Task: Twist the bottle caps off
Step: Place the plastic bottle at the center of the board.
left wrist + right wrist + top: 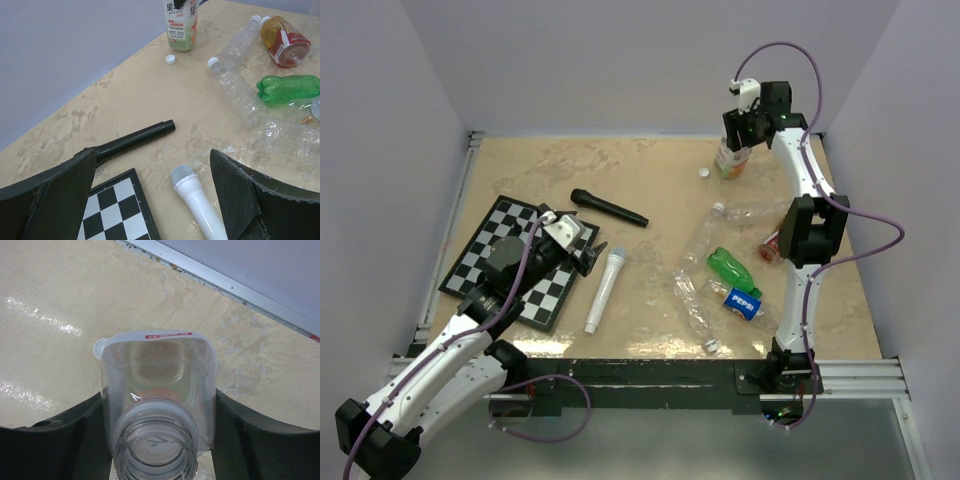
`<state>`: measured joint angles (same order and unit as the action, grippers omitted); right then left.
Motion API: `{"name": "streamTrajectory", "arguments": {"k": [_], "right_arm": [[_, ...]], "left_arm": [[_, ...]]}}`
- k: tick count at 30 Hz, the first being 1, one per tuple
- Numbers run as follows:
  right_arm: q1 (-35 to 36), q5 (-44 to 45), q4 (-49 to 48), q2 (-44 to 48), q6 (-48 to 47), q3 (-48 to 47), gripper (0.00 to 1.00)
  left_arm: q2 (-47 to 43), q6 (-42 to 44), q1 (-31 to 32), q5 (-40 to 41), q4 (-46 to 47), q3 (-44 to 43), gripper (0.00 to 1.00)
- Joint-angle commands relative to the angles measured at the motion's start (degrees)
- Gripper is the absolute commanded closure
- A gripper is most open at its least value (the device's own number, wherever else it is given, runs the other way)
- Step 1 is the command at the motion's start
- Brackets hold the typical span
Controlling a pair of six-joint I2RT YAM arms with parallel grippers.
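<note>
An upright juice bottle (731,158) (159,390) stands at the back right with its neck bare and open. My right gripper (748,128) (159,440) comes down over it, one finger pressed to each side of its body. A loose white bottle cap (704,173) (170,59) (100,346) lies on the table just left of that bottle. Two clear bottles lying down carry white caps (214,62) (256,18), and another capped clear bottle (698,315) lies near the front edge. My left gripper (582,255) (152,152) hangs open, with nothing in it, over the chessboard's corner.
A green bottle (732,268), a Pepsi bottle (742,303) and a red-labelled bottle (772,245) lie beside the right arm. A white microphone (603,292) (197,200), a black microphone (608,208) (135,140) and a chessboard (510,255) (117,210) occupy the left half.
</note>
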<state>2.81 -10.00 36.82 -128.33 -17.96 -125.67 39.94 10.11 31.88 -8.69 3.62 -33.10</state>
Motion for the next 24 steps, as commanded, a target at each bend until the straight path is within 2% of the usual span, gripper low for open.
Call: {"name": "streamTrajectory", "arguments": {"k": [1, 12, 17, 24], "right_arm": [[-0.35, -1.07, -0.34, -0.87, 0.99, -3.44, 0.36], [-0.35, -1.95, 0.01, -2.10, 0.99, -3.88, 0.29], [-0.35, -1.95, 0.18, -1.75, 0.73, -4.15, 0.19], [-0.35, -2.13, 0.27, -0.52, 0.73, -4.50, 0.13]], "left_arm": [[0.05, 0.70, -0.33, 0.16, 1.22, -1.97, 0.00], [0.31, 0.79, -0.33, 0.07, 1.22, -1.97, 0.00], [0.31, 0.70, -0.33, 0.07, 1.13, -1.97, 0.00], [0.40, 0.79, -0.33, 0.07, 1.13, -2.05, 0.00]]}}
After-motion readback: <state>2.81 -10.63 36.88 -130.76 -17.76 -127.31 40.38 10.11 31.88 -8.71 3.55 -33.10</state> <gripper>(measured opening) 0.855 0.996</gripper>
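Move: My right hand already holds the uncapped plastic bottle; the table spot it goes to is straight below the hand point, about 12 cm down. The white cap lies about 7 cm to the left, level with that spot; one clear bottle lies some 20 cm back and 9 cm left, another about 13 cm back and 6 cm right. From my left hand, the plastic bottle stands roughly 35 cm ahead, 44 cm to the right and 10 cm below. With my right hand I lower the plastic bottle by little more than 1 cm to set its base on the table beside the white cap, easing barely forward. As I go down I start opening the fingers, then hold the hand in place around the bottle and keep widening them to let go, wrist angle unchanged. ##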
